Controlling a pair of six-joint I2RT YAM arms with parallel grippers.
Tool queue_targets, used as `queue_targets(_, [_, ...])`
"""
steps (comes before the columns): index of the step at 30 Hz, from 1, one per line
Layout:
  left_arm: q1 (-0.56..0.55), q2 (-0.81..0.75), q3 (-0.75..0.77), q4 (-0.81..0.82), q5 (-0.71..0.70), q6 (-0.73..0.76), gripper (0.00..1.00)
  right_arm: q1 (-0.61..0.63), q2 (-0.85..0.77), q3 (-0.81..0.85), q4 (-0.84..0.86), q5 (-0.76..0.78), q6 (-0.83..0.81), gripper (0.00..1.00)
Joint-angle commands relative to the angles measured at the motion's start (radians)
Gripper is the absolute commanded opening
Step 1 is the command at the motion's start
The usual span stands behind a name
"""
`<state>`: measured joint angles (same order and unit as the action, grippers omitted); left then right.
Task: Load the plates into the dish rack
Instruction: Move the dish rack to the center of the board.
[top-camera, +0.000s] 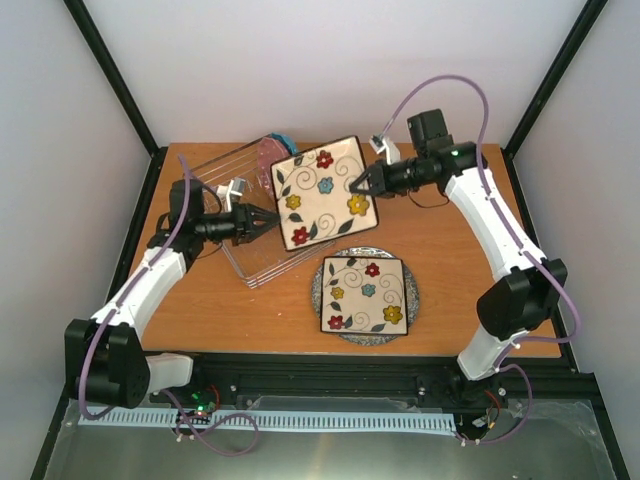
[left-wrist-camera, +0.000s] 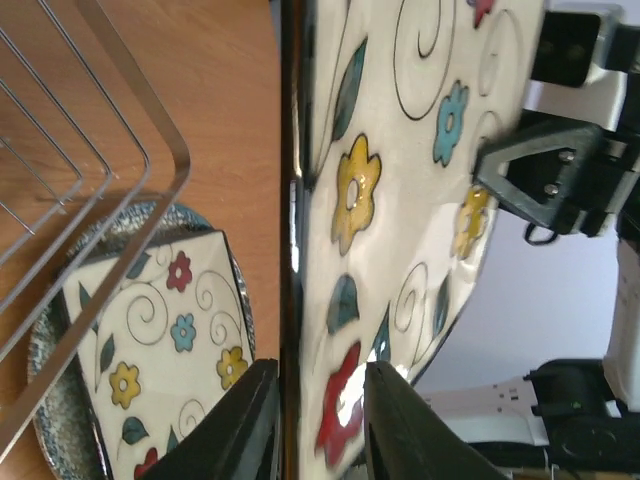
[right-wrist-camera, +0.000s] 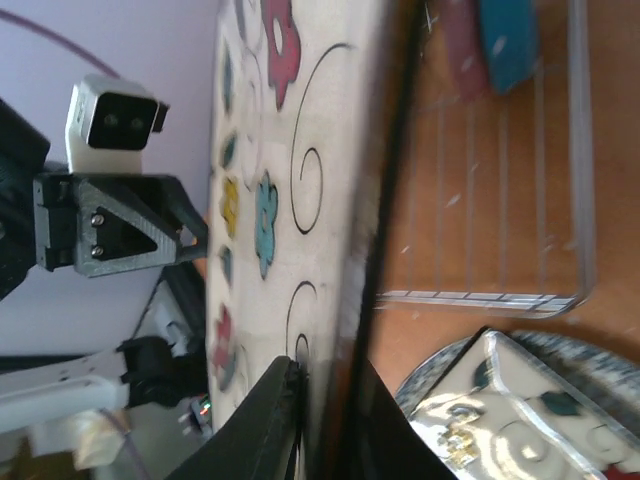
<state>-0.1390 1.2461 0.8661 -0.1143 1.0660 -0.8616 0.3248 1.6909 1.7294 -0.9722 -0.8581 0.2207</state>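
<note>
A large square cream plate with coloured flowers and a dark rim hangs tilted in the air over the near right end of the silver wire dish rack. My left gripper is letting go of its lower left rim and my right gripper grips its right rim. In the left wrist view the plate sits between my fingers. In the right wrist view my jaws clamp its rim. A second square flowered plate lies on the round grey speckled plate.
A blue plate and a pink one stand at the far end of the rack. The stacked plates lie on the table just right of the rack's near corner. Black frame posts stand at the table's back corners.
</note>
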Motion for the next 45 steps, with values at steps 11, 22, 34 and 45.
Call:
queue_targets(11, [0.201, -0.045, 0.187, -0.236, -0.123, 0.130, 0.64, 0.183, 0.142, 0.544, -0.107, 0.510, -0.073, 0.03])
queue_targets(22, [0.210, -0.111, 0.235, -0.480, -0.565, 0.149, 0.75, 0.460, 0.339, 0.822, 0.009, 1.060, -0.181, 0.03])
queue_targets(34, [0.271, 0.063, 0.252, -0.476, -0.772, 0.182, 0.77, 0.540, 0.447, 0.862, 0.236, 1.373, -0.396, 0.03])
queue_targets(45, [0.402, 0.138, 0.255, -0.472, -0.769, 0.257, 0.72, 0.539, 0.468, 0.860, 0.270, 1.334, -0.383, 0.03])
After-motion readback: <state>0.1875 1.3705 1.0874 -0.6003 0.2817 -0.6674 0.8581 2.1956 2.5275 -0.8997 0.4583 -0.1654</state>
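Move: The right hand grips the near-right edge of a square plate, with the blue plate standing in the dish rack about 22 cm ahead, 15 cm left and 20 cm lower; the pink plate is just left of the blue one, some 20 cm ahead and 17 cm left of the hand. The other square plate lies on the table 8 cm back and 3 cm right. From the left hand, slightly open around the held plate's left edge, the rack's left side is about 9 cm ahead, 16 cm left and 16 cm lower. The left fingers open wide and come free of the square plate's left edge as that hand withdraws some 20 cm left and a little forward, rising slightly before sinking towards the rack's left rim and swinging counter-clockwise with a roll. The right hand keeps its pinch and alone carries the plate about 14 cm left, 9 cm forward and a little up to over the rack's far end by the standing plates, its wrist swinging round some 70 degrees until the fingers point mainly forward and slope down, which brings the plate up on edge. ##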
